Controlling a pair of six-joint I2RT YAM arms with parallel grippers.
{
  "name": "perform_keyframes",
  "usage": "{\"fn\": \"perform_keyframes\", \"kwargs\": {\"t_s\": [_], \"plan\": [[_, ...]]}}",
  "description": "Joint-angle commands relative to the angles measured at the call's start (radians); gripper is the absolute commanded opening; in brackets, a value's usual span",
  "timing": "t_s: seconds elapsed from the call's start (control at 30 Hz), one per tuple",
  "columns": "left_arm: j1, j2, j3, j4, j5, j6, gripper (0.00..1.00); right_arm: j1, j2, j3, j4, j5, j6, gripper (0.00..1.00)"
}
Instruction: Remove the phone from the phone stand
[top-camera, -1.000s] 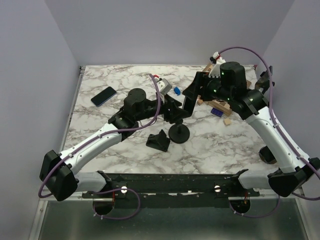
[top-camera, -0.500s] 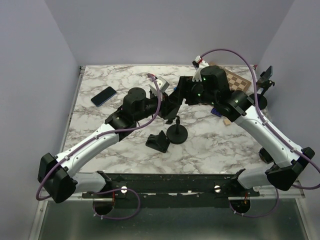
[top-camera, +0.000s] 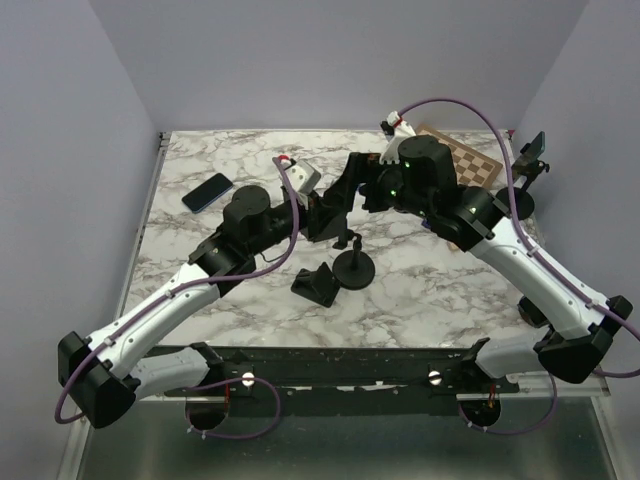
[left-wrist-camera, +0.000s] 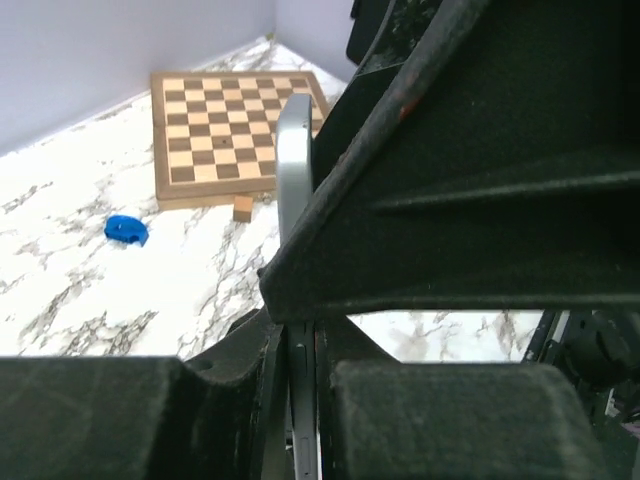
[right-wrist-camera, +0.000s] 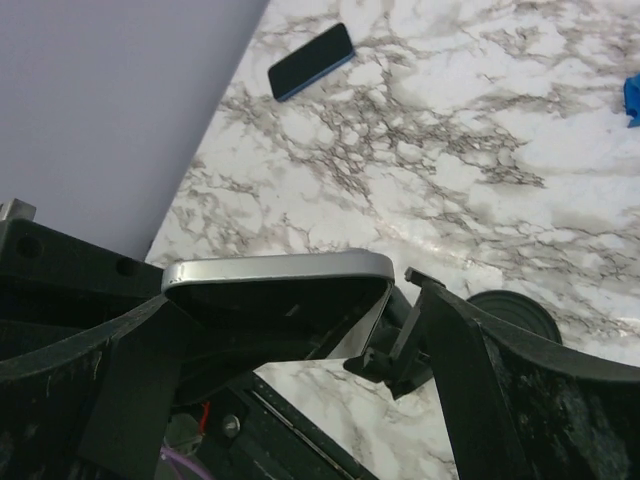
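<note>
The phone (left-wrist-camera: 295, 190), silver-edged, stands edge-on above the phone stand (top-camera: 355, 266), a black stem on a round base (right-wrist-camera: 515, 312). My left gripper (left-wrist-camera: 300, 400) is shut on the phone's lower part, one finger on each face. My right gripper (right-wrist-camera: 300, 300) is open, and its fingers straddle the phone's (right-wrist-camera: 280, 270) top edge without touching it. The stand's black clamp (right-wrist-camera: 405, 335) sits close against the phone's side. In the top view both grippers, left (top-camera: 325, 212) and right (top-camera: 350, 185), meet over the stand and hide the phone.
A second, dark blue phone (top-camera: 207, 191) lies flat at the far left. A small black wedge (top-camera: 317, 282) sits just left of the stand's base. A chessboard (top-camera: 462, 158) lies at the back right, with a blue object (left-wrist-camera: 126, 229) and a wooden block (left-wrist-camera: 243, 208) near it.
My right arm swung left from the chessboard to the stand and opened its jaws wider. My left gripper closed on the phone, and that arm drew slightly back to the left.
</note>
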Motion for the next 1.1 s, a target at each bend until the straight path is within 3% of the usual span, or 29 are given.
{"fn": "perform_keyframes", "kwargs": {"t_s": [0.0, 0.27, 0.4, 0.6, 0.7, 0.9, 1.07], "plan": [[-0.012, -0.119, -0.023, 0.153, -0.024, 0.002, 0.00, 0.009, -0.075, -0.036, 0.091, 0.105, 0.031, 1.00], [0.038, -0.240, -0.138, 0.165, -0.542, -0.137, 0.00, 0.009, -0.281, -0.188, 0.207, 0.329, 0.073, 1.00], [0.104, -0.225, -0.138, 0.161, -0.494, -0.169, 0.00, 0.008, -0.333, -0.233, 0.247, 0.357, 0.065, 1.00], [0.251, -0.188, -0.139, -0.068, -0.682, -0.521, 0.00, 0.008, -0.329, -0.223, 0.220, 0.347, 0.051, 1.00], [0.370, -0.159, -0.189, -0.093, -0.632, -0.688, 0.00, 0.009, -0.325, -0.226, 0.208, 0.335, 0.048, 1.00], [0.572, -0.047, -0.282, -0.047, -0.389, -0.960, 0.00, 0.008, -0.338, -0.227, 0.174, 0.331, 0.046, 1.00], [0.715, 0.132, -0.411, 0.206, -0.146, -1.139, 0.00, 0.008, -0.364, -0.236, 0.165, 0.350, 0.044, 1.00]]}}
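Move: The left hand already pinches the phone between shut fingers. The flat phone lying at the table's left side, beside which there is free table, is about 34 cm ahead of this hand, 42 cm left and 34 cm below. The round-base phone stand is roughly 4 cm ahead, 9 cm right and 28 cm below; the low stand about level, 2 cm left and 31 cm below. From the right hand, already open, the flat phone is some 33 cm ahead, 52 cm left and 36 cm below. Keeping its pinch on the phone, the left hand lifts it slightly back and up clear of the right fingers, then sweeps about 25 cm left and 11 cm forward towards the flat phone, sinking steeply at the end as the wrist swings some 70 degrees counter-clockwise and tips down. The right hand, fingers still wide open, backs off about 8 cm right and upwards, then settles. ##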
